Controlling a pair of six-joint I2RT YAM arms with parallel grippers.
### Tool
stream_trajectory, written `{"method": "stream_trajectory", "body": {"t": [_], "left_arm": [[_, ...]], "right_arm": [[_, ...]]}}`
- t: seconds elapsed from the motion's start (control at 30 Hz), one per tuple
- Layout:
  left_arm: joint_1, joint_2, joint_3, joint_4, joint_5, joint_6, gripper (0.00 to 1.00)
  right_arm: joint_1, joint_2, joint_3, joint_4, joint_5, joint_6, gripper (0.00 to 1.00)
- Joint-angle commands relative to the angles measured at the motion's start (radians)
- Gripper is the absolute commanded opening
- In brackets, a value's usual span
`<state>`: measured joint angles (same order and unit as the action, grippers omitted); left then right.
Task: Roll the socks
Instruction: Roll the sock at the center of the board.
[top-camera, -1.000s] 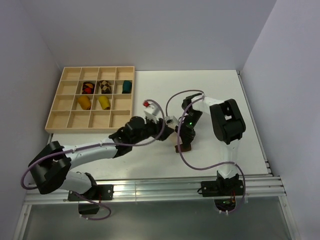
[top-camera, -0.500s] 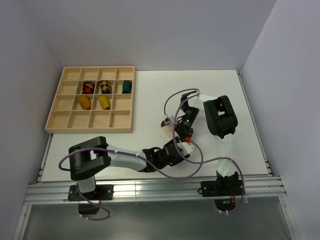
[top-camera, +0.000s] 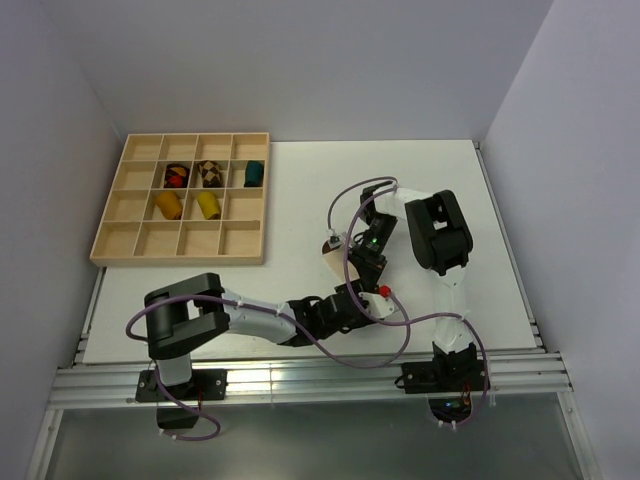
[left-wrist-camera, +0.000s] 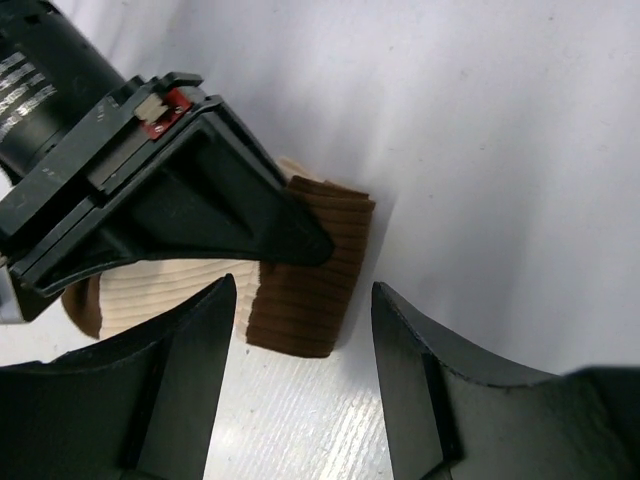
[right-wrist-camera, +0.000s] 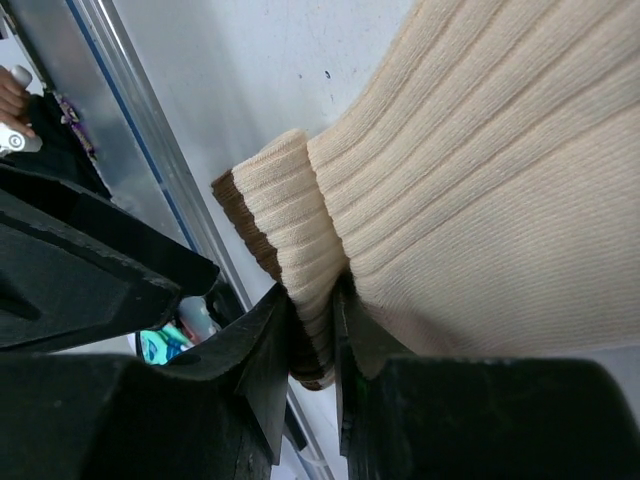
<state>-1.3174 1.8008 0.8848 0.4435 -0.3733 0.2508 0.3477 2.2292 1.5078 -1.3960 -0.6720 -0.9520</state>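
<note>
A cream sock with a brown end lies mid-table. My right gripper is shut on a folded edge of it, cream rib and brown band pinched between its fingers. From above, the right gripper stands over the sock's right side. My left gripper is open just in front of the brown end, one finger on each side, touching nothing. Seen from the top, the left gripper sits just on the near side of the sock. A mustard-orange sock and a yellow sock sit rolled in the tray.
A wooden compartment tray stands at the far left, also holding a teal bundle, a brown-checkered bundle and a red-and-dark bundle. Purple cables loop round both arms. The metal rail runs along the near edge.
My left arm has come down at the sock's near side, and its jaws have opened wider. The right gripper stayed put with the sock in it.
</note>
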Motion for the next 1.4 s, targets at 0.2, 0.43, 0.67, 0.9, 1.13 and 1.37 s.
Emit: {"method": "stream_trajectory", "body": {"t": [0.2, 0.43, 0.67, 0.9, 1.13, 1.37], "left_arm": [[-0.008, 0.088, 0.016, 0.087, -0.001, 0.039, 0.6], [0.007, 0.147, 0.065, 0.044, -0.029, 0.018, 0.6], [0.03, 0.166, 0.112, -0.072, 0.037, -0.03, 0.55], [0.075, 0.161, 0.138, -0.199, 0.224, -0.071, 0.28], [0.093, 0.175, 0.17, -0.29, 0.355, -0.11, 0.04], [0.167, 0.117, 0.122, -0.249, 0.542, -0.278, 0.0]], "right_arm": [[-0.004, 0.027, 0.029, -0.011, 0.038, -0.007, 0.26], [-0.007, 0.027, 0.023, -0.011, 0.04, -0.01, 0.26], [-0.01, 0.02, 0.025, -0.029, 0.026, -0.027, 0.26], [-0.015, 0.015, 0.045, -0.044, 0.022, -0.036, 0.28], [-0.059, -0.043, 0.065, 0.017, -0.023, 0.027, 0.5], [-0.174, -0.218, 0.048, 0.152, -0.08, 0.128, 0.56]]}}
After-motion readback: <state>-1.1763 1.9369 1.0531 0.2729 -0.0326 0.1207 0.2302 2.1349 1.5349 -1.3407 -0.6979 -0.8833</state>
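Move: The sock's dark brown rolled cuff, held in the right fingers, lies about 2 cm ahead of the left hand, 1 cm to its right and 5 cm below. The right fingertips pinch it farther out, some 3 cm ahead and 2 cm to the right of the left hand; from the right hand, the cuff's middle is about 1 cm back and 1 cm left, level in height. The dark toe lies flat, roughly 9 cm ahead and 7 cm left of the left hand. The left fingers close on the rolled brown cuff and take it over from the right hand: open, they sink about 4 cm beside the right fingertips, ease forward and slightly right, then pinch it and tip down some 15 degrees. The right hand keeps its hold almost still until then, then opens, lets go of the cuff and draws off forward about 4 cm, rising as it goes. ##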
